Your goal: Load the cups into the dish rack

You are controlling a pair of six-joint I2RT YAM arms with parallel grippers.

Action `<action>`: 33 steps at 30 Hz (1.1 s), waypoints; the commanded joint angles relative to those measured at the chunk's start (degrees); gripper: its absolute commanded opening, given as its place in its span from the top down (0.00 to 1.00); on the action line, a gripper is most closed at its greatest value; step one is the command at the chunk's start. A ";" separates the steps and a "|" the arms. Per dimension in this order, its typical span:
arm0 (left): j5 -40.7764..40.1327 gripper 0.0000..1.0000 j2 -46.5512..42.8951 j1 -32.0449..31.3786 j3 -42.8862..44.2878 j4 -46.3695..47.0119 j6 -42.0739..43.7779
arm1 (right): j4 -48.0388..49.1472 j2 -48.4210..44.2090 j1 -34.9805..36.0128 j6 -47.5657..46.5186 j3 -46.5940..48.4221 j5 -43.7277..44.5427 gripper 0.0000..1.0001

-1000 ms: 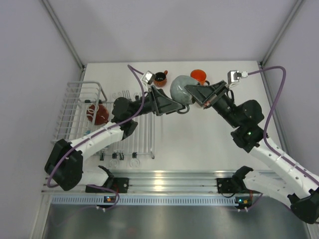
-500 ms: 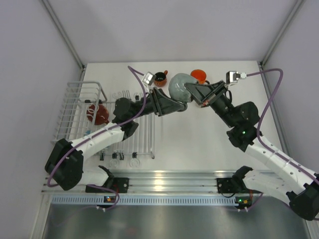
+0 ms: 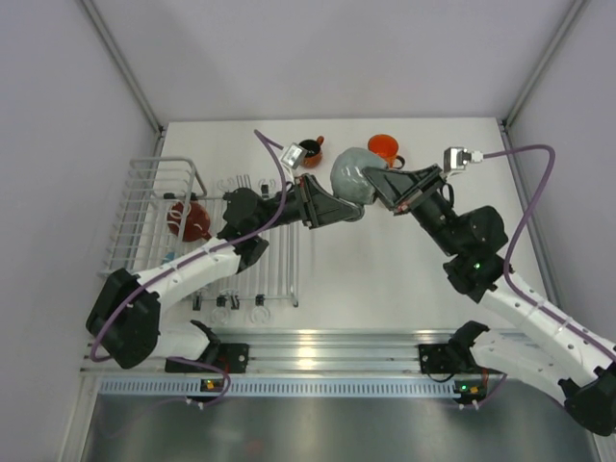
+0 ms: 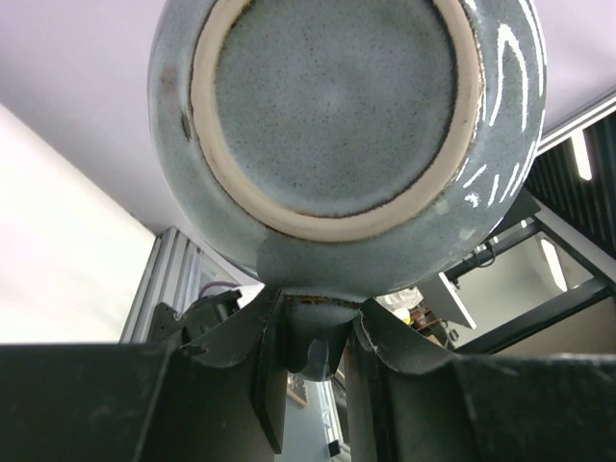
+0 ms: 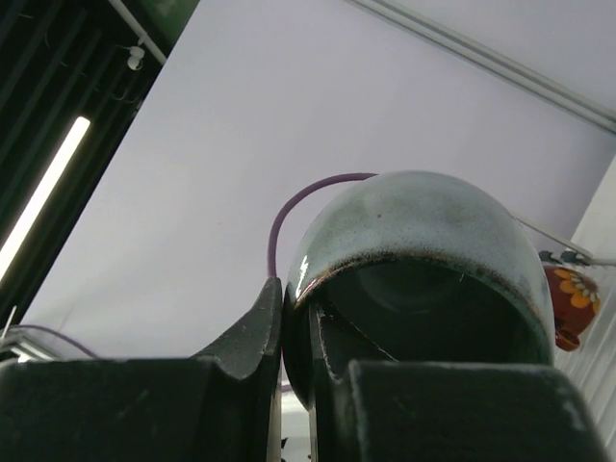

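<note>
A grey-blue cup (image 3: 352,173) hangs in the air above the table's back middle, held between both arms. My right gripper (image 3: 373,179) is shut on its rim (image 5: 327,274), one finger inside the cup (image 5: 423,231) and one outside. My left gripper (image 3: 354,210) comes from the left, and its fingers (image 4: 236,337) press both sides of the handle (image 4: 318,332) under the cup's round base (image 4: 337,106). A red cup (image 3: 190,219) lies in the white dish rack (image 3: 144,188). A small dark red cup (image 3: 310,149) and an orange cup (image 3: 385,146) stand at the back.
The rack's low slatted section (image 3: 274,265) lies under my left arm, with its prongs at the near edge. The red flowered cup (image 5: 566,298) shows at the right edge of the right wrist view. Walls close the table at the back and on both sides.
My left gripper's fingers have closed in on the grey-blue cup's handle. The cup and both arms have barely moved. The right gripper keeps its hold on the rim.
</note>
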 commanded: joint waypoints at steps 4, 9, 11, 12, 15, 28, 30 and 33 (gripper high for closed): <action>-2.03 1.00 -6.17 -0.68 2.74 -9.61 8.53 | -8.72 -7.38 0.64 -11.24 -1.21 4.12 0.71; -3.09 1.00 -7.14 0.02 4.23 -16.65 12.07 | -14.96 -9.32 0.37 -15.02 0.80 4.29 0.50; -2.92 1.00 -7.23 0.37 4.67 -18.06 13.12 | -16.90 -9.41 0.29 -15.72 1.16 4.21 0.44; -3.09 1.00 -7.32 0.46 4.76 -19.55 13.47 | -17.43 -9.58 0.29 -16.08 1.25 4.47 0.43; -3.88 1.00 -8.28 1.34 4.15 -21.23 14.62 | -18.04 -10.29 0.11 -16.95 0.81 5.44 0.41; -6.07 1.00 -10.48 4.07 7.21 -30.79 20.32 | -22.35 -12.39 -0.24 -18.80 0.37 5.44 0.39; -9.05 1.00 -11.18 4.42 8.53 -37.65 24.26 | -22.97 -13.10 -0.24 -18.80 0.02 5.35 0.39; -13.44 1.00 -12.59 4.51 10.56 -45.91 29.10 | -23.75 -13.89 -0.16 -19.15 -0.24 5.09 0.40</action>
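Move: The dish rack's open middle lies about 26 cm left of the left hand, some 5 cm ahead and 30 below; the red-brown mug already in it is roughly 37 cm left, 9 ahead and 28 below. The grey cup is held by both hands, its middle some 2 cm ahead, 3 left and 4 below the right hand. From that hand the beige cup stands about 17 cm ahead, 7 right and 40 below. Downwards and apart after the handover: the right fingers open and come free of the grey cup's rim, that hand sinking about 6 cm, drifting right and tipping its raised fingers towards level. The left keeps its pinch on the handle, carries the cup down some 7 cm, then also forward and left towards the dish rack, fingertips dipping and swinging forward. ##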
